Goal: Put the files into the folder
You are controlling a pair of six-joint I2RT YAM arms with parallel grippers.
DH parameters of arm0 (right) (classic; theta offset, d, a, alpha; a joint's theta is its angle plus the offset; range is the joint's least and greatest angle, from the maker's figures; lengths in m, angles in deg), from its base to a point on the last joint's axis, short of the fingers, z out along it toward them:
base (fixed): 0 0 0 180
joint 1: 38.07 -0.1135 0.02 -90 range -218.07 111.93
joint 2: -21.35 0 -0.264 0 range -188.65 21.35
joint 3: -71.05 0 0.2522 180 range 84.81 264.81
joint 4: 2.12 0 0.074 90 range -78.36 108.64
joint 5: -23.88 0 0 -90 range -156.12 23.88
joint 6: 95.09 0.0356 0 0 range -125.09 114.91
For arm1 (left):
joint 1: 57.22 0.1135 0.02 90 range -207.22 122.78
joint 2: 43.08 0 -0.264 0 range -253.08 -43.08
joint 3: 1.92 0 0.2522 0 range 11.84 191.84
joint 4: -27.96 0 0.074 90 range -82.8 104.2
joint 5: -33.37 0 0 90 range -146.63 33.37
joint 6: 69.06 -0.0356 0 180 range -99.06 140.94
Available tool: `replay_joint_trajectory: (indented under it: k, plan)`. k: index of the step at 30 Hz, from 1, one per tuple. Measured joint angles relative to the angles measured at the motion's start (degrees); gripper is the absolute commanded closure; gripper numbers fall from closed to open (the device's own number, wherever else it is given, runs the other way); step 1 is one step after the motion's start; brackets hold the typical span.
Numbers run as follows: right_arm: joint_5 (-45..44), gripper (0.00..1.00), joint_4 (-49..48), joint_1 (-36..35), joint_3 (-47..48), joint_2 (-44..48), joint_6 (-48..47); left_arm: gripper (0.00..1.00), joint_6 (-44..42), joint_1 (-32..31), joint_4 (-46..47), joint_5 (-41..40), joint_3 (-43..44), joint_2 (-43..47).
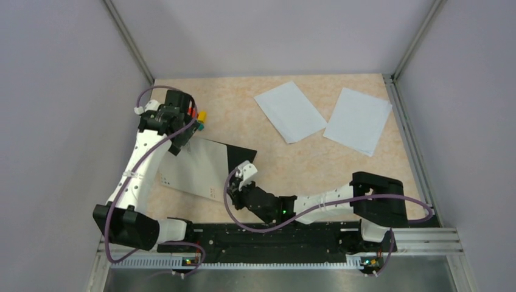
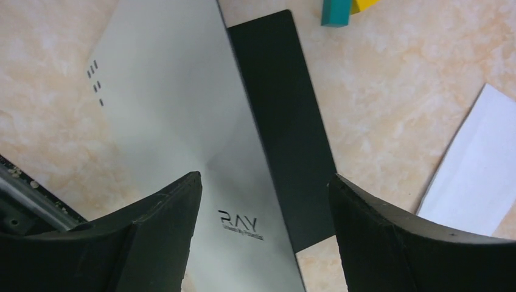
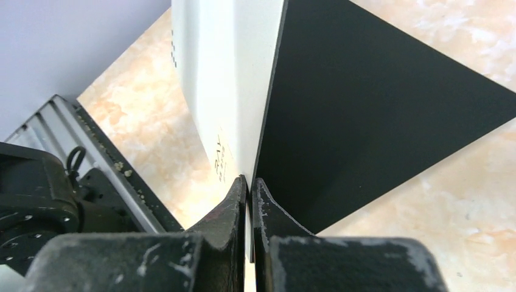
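The folder lies at the left of the table, its grey printed cover [image 1: 195, 167] raised off the black inside [image 1: 240, 157]. My right gripper [image 1: 243, 176] is shut on the cover's edge, and in the right wrist view [image 3: 249, 180] the thin cover [image 3: 225, 73] stands pinched between the fingers beside the black inside [image 3: 377, 103]. My left gripper [image 1: 182, 131] hovers over the folder's far left corner. It is open [image 2: 265, 179], with the cover [image 2: 170, 109] below it and nothing between the fingers. The files, two white sheets [image 1: 290, 111] [image 1: 358, 120], lie flat at the back right.
Small red, yellow and teal blocks [image 1: 198, 115] sit close to the left gripper, and the teal one [image 2: 336, 12] shows in the left wrist view. Grey walls enclose the table on three sides. A metal rail [image 1: 420, 238] runs along the near edge.
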Motion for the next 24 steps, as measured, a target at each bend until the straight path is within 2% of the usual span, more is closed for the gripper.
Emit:
replay_joint_trajectory:
  k: [3, 5, 7, 10, 11, 12, 15, 17, 19, 24]
  plan:
    - [-1.29, 1.0, 1.38, -0.48, 0.98, 0.02, -2.49, 0.3, 0.57, 0.22, -0.74, 0.0, -2.21, 1.36]
    - [-1.97, 1.0, 1.97, -0.83, 1.68, 0.02, -3.93, 0.39, 0.92, 0.24, -1.11, 0.0, -3.21, 2.43]
    - [-2.47, 1.0, 2.38, -1.09, 2.12, 0.04, -5.01, 0.51, 1.38, 0.28, -1.44, 0.02, -3.89, 3.5]
    - [-2.75, 1.0, 3.02, -1.36, 2.29, 0.04, -6.19, 0.79, 1.75, 0.33, -1.49, 0.11, -4.33, 4.83]
    - [-2.82, 0.93, 3.34, -1.36, 2.29, 0.04, -6.45, 0.92, 1.66, 0.33, -1.57, 0.17, -4.33, 5.25]
    - [-2.84, 0.77, 3.69, -1.38, 2.29, 0.07, -6.67, 1.0, 1.36, 0.33, -1.88, 0.15, -4.33, 5.73]
    - [-2.99, 0.31, 5.92, -1.42, 2.27, 1.07, -7.5, 1.0, -0.92, 0.33, -4.0, -0.61, -4.35, 7.41]
    - [-1.97, 0.1, 8.44, -1.4, 2.27, 3.43, -7.63, 1.0, -2.34, 0.46, -4.83, -1.44, -4.42, 8.94]
    - [0.22, 0.03, 11.37, -1.42, 2.49, 6.75, -7.85, 1.0, -4.2, 0.72, -4.96, -1.25, -4.7, 11.08]
    - [4.52, 0.01, 19.19, -1.44, 4.26, 18.64, -7.28, 1.0, -10.91, 0.63, -2.67, 4.72, -4.83, 15.89]
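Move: The raised cover's free edge, still pinched at its near right end by the right fingers, passes about 4 cm behind the open left hand and a couple of centimetres lower. From the right hand, that stretch of edge is some 12 cm ahead, 20 cm left and 6 cm higher. The folder base's middle lies about 5 cm ahead, 12 cm right and 20 cm below the left hand; the teal block is roughly 26 cm ahead, 5 cm right, 21 cm down. Back towards its base goes the left hand, dipping slightly, and its fingers shut on the cover's free edge after about 4 cm. Keeping that pinch, it draws another 2 cm back and lifts 3 cm. The right hand first holds the cover almost still with a slight turn, then opens, lets go and climbs about 10 cm, easing right and back. ##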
